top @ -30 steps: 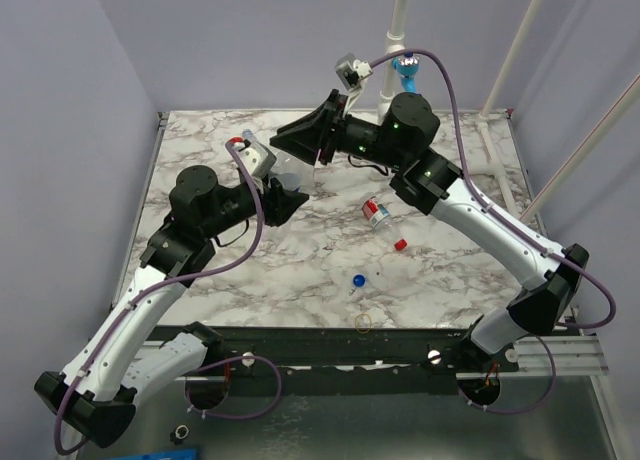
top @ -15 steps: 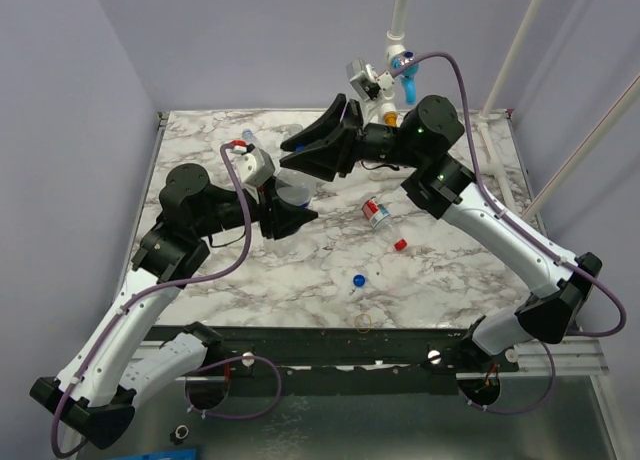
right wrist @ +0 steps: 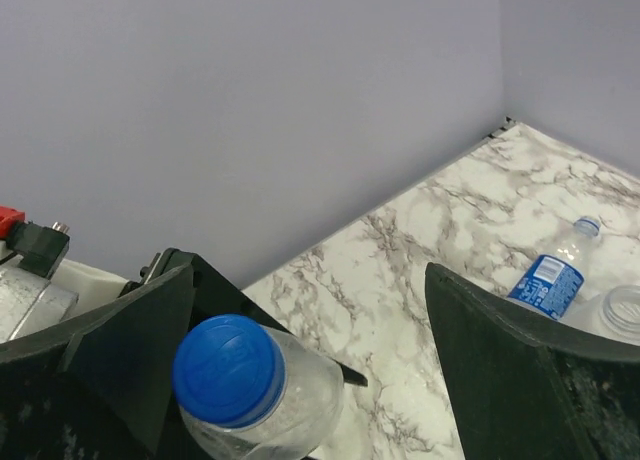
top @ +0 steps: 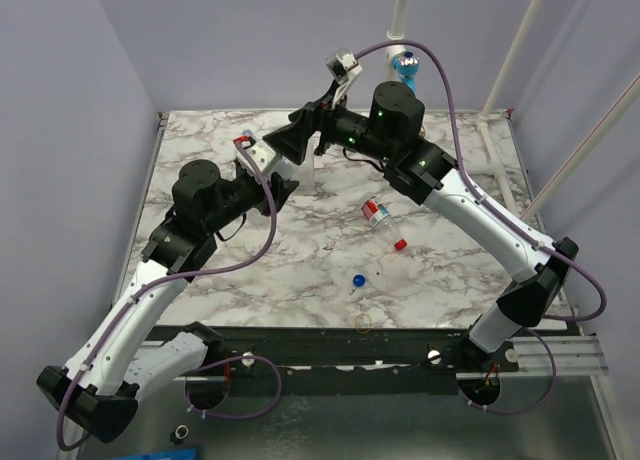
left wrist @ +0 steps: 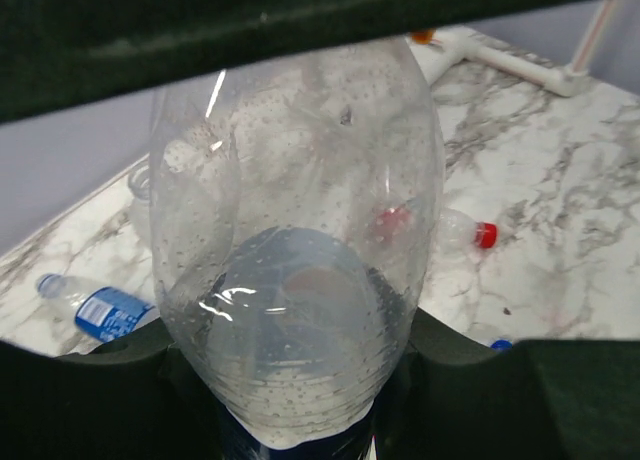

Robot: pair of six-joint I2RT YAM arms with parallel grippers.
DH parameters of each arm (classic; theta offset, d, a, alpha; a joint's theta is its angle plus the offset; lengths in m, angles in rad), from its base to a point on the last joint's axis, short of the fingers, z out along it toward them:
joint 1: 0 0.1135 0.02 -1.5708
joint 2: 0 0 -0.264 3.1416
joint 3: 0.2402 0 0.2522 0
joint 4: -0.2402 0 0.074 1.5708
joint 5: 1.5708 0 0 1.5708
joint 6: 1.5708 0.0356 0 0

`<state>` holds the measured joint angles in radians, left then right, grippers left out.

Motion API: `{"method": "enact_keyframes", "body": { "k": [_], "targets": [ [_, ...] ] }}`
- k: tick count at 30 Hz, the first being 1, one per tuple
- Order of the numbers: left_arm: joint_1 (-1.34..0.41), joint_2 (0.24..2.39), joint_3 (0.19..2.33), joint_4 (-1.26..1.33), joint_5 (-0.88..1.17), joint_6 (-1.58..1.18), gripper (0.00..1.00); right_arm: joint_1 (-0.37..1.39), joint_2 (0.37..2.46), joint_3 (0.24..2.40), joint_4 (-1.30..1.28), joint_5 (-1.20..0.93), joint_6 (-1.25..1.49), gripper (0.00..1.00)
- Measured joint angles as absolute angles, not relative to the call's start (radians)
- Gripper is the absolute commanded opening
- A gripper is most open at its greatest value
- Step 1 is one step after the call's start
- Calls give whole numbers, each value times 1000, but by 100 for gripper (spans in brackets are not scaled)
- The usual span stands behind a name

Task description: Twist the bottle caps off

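My left gripper (left wrist: 310, 405) (top: 277, 188) is shut on the lower body of a clear bottle (left wrist: 300, 250), holding it up above the table. Its blue cap (right wrist: 228, 368) sits on the neck. My right gripper (right wrist: 310, 310) (top: 298, 140) stands open around that cap, which lies close to the left finger (right wrist: 120, 350) and far from the right one. A bottle with a blue label (right wrist: 550, 275) (left wrist: 100, 310) lies on the far-left marble. A red-labelled bottle (top: 376, 213) lies mid-table, its red cap (left wrist: 485, 234) on.
A loose blue cap (top: 358, 279) and a yellowish rubber-band ring (top: 363, 322) lie on the marble table (top: 450, 280) toward the near edge. An open clear bottle rim (right wrist: 622, 310) lies beside the blue-labelled bottle. A white pole (top: 398, 20) rises at the back.
My right gripper has gone from shut to wide open around the cap. My left gripper has carried the bottle back toward the far left.
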<state>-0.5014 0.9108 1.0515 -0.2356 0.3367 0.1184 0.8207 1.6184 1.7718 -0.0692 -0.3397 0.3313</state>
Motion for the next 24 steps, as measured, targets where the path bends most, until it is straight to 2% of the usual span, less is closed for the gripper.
{"method": "enact_keyframes", "body": {
  "k": [6, 11, 19, 24],
  "targets": [
    [-501, 957, 1052, -227, 194, 153, 3, 820, 1657, 1833, -110, -275, 360, 100],
    [-501, 967, 1048, -224, 151, 162, 0, 820, 1708, 1911, -137, -238, 374, 100],
    [-504, 986, 1048, -216, 83, 175, 0, 821, 1681, 1825, -150, -170, 400, 99],
    [-504, 987, 1048, -210, 58, 178, 0, 822, 1671, 1804, -123, -170, 419, 92]
  ]
}}
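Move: Between the right hand's wide-open fingers, close to the rear one, sits the held bottle's blue cap, about 4 cm back and 2 cm right of the hand point, 1 cm below. From that hand the big clear bottle stands about 25 cm ahead, 3 cm left, 30 cm below; the blue-label bottle lies about 35 cm ahead, 17 cm left, 40 cm below. The cap is about 10 cm above the left hand, 1 cm right, level fore-and-aft. Carrying the upright-held bottle forward about 5 cm, left and a little down, the left hand keeps its grip and swings counter-clockwise some 15 degrees, bringing the cap deeper between the right fingers. The right hand goes forward about 3.5 cm, then sinks about 2 cm, turning slightly clockwise and tipping, its fingers still wide open astride the cap. ##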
